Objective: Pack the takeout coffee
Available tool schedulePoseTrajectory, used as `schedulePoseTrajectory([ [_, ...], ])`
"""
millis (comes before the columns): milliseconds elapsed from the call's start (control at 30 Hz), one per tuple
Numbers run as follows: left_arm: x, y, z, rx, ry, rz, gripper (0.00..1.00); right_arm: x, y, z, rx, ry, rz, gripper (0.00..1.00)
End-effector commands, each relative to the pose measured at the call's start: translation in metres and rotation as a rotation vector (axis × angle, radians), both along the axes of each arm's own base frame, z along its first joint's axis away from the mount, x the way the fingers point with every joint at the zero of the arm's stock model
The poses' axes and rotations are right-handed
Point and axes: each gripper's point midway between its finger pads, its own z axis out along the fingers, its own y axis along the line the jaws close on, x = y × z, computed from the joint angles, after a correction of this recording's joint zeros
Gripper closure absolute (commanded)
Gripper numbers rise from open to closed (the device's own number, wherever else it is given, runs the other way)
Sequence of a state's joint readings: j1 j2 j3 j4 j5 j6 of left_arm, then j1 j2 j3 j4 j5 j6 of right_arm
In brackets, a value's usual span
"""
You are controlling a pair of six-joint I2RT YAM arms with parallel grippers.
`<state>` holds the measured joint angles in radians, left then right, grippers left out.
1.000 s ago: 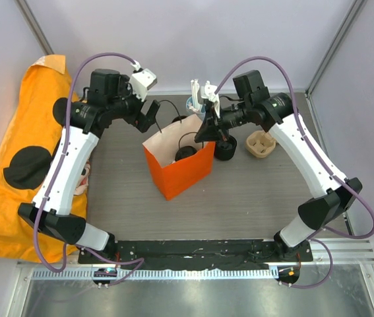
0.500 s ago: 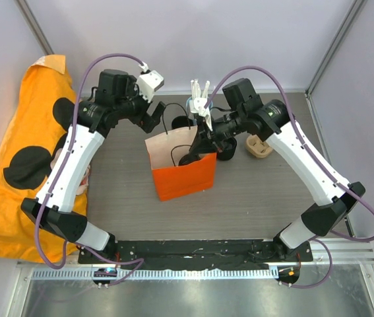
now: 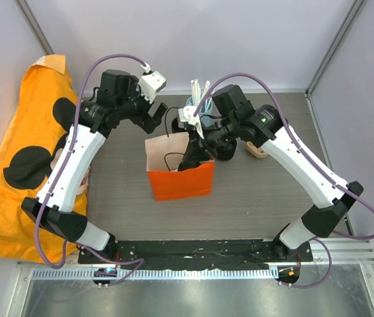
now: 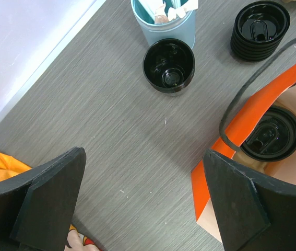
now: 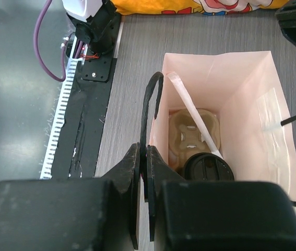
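Observation:
An orange paper bag [image 3: 185, 184] stands open mid-table. My right gripper [image 3: 193, 153] is over its right rim, shut on the bag's black handle [image 5: 153, 99], which runs between the fingers of my right gripper [image 5: 143, 148]. Inside the bag sit a black-lidded coffee cup [image 5: 209, 167], a brown pulp cup carrier [image 5: 192, 130] and a white wrapped straw [image 5: 189, 112]. My left gripper [image 3: 158, 117] hangs open behind the bag's left corner. In the left wrist view the left gripper [image 4: 143, 154] has only bare table between its fingers, with the bag [image 4: 273, 99] beside the right finger.
Behind the bag stand a teal cup [image 4: 163, 26] of stirrers, a black cup [image 4: 168, 65] and a stack of black lids [image 4: 260, 29]. A second pulp carrier [image 3: 259, 149] lies at the right, partly under my right arm. An orange cloth [image 3: 22, 152] covers the left edge.
My right gripper has moved toward the front with the bag's handle, and the bag has turned square to the front. My left gripper has edged right, staying open.

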<state>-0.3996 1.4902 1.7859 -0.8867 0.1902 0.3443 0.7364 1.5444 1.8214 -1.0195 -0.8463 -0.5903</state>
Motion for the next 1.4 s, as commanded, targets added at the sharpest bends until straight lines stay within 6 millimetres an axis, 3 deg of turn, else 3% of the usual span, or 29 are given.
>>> schedulePoseTrajectory([
  [0, 0.005, -0.003, 0.019, -0.018, -0.066, -0.002, 0.01, 0.002, 0.007, 0.020, 0.043, -0.044, -0.016, 0.93],
  [67, 0.005, -0.002, 0.019, -0.016, -0.070, 0.001, 0.00, 0.005, 0.006, 0.020, 0.035, -0.058, -0.035, 0.89],
  [167, 0.004, 0.001, 0.021, -0.008, -0.078, 0.009, 0.00, 0.010, 0.001, 0.022, 0.023, -0.085, -0.068, 0.70],
  [200, 0.004, 0.003, 0.023, -0.007, -0.087, 0.015, 0.00, 0.012, -0.003, 0.024, 0.010, -0.104, -0.090, 0.56],
  [267, 0.002, 0.005, 0.027, 0.000, -0.097, 0.022, 0.00, 0.017, -0.009, 0.033, 0.007, -0.146, -0.127, 0.43],
  [333, -0.002, 0.008, 0.031, 0.003, -0.106, 0.024, 0.00, 0.025, -0.022, 0.040, -0.016, -0.189, -0.200, 0.16],
  [400, -0.005, 0.013, 0.034, 0.012, -0.115, 0.034, 0.00, 0.032, -0.036, 0.055, -0.022, -0.240, -0.283, 0.01],
  [500, -0.012, 0.026, 0.044, -0.010, -0.126, 0.070, 0.00, 0.039, -0.058, 0.078, -0.018, -0.313, -0.379, 0.00],
  [533, -0.015, 0.033, 0.057, -0.040, -0.155, 0.100, 0.00, 0.043, -0.072, 0.088, -0.023, -0.353, -0.437, 0.01],
  [600, -0.011, 0.059, 0.075, -0.110, -0.184, 0.226, 0.00, 0.050, -0.093, 0.102, -0.035, -0.412, -0.523, 0.00],
  [633, -0.017, 0.069, 0.086, -0.129, -0.209, 0.248, 0.00, 0.056, -0.111, 0.111, -0.050, -0.462, -0.603, 0.00],
  [767, -0.036, 0.103, 0.107, -0.136, -0.267, 0.325, 0.00, 0.080, -0.158, 0.127, -0.092, -0.542, -0.811, 0.00],
  [833, -0.042, 0.118, 0.111, -0.132, -0.283, 0.370, 0.00, 0.100, -0.191, 0.136, -0.072, -0.531, -0.939, 0.00],
  [867, -0.049, 0.124, 0.116, -0.130, -0.302, 0.384, 0.00, 0.107, -0.191, 0.134, -0.048, -0.490, -0.926, 0.01],
  [900, -0.052, 0.129, 0.118, -0.121, -0.310, 0.402, 0.00, 0.122, -0.218, 0.136, -0.042, -0.475, -1.010, 0.00],
  [1000, -0.062, 0.139, 0.125, -0.106, -0.339, 0.433, 0.00, 0.144, -0.231, 0.130, 0.024, -0.383, -1.007, 0.00],
  [1033, -0.065, 0.140, 0.127, -0.104, -0.341, 0.435, 0.00, 0.152, -0.250, 0.133, 0.040, -0.361, -1.062, 0.00],
  [1100, -0.075, 0.143, 0.137, -0.117, -0.368, 0.439, 0.00, 0.160, -0.260, 0.133, 0.083, -0.310, -1.052, 0.00],
  [1133, -0.078, 0.144, 0.139, -0.119, -0.366, 0.440, 0.00, 0.163, -0.282, 0.134, 0.090, -0.300, -1.104, 0.00],
  [1233, -0.093, 0.155, 0.155, -0.134, -0.401, 0.474, 0.00, 0.158, -0.305, 0.144, 0.131, -0.292, -1.163, 0.00],
  [1367, -0.108, 0.164, 0.171, -0.156, -0.438, 0.509, 0.00, 0.140, -0.308, 0.157, 0.142, -0.357, -1.195, 0.00],
])
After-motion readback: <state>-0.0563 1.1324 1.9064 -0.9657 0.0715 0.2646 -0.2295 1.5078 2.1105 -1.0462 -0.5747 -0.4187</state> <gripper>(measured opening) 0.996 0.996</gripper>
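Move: My right hand still pinches the near handle of the orange bag; the bag's middle lies about 6 cm ahead of this hand, 4 cm left and 20 cm below. From this hand the black lid stack is some 21 cm ahead and 12 cm right, the cup carrier 26 cm ahead and 28 cm right, both about 30 cm lower. For my open left hand, that handle lies roughly 16 cm back and 13 cm right, about level. I open my right fingers wide to let go of the bag's near handle, then draw away from the bag, swinging about 33 cm right and 18 cm forward, climbing first and sinking a little at the end, while the hand turns some 70 degrees clockwise. My empty left hand, still open, retreats from the bag to the left and up, then also back. ##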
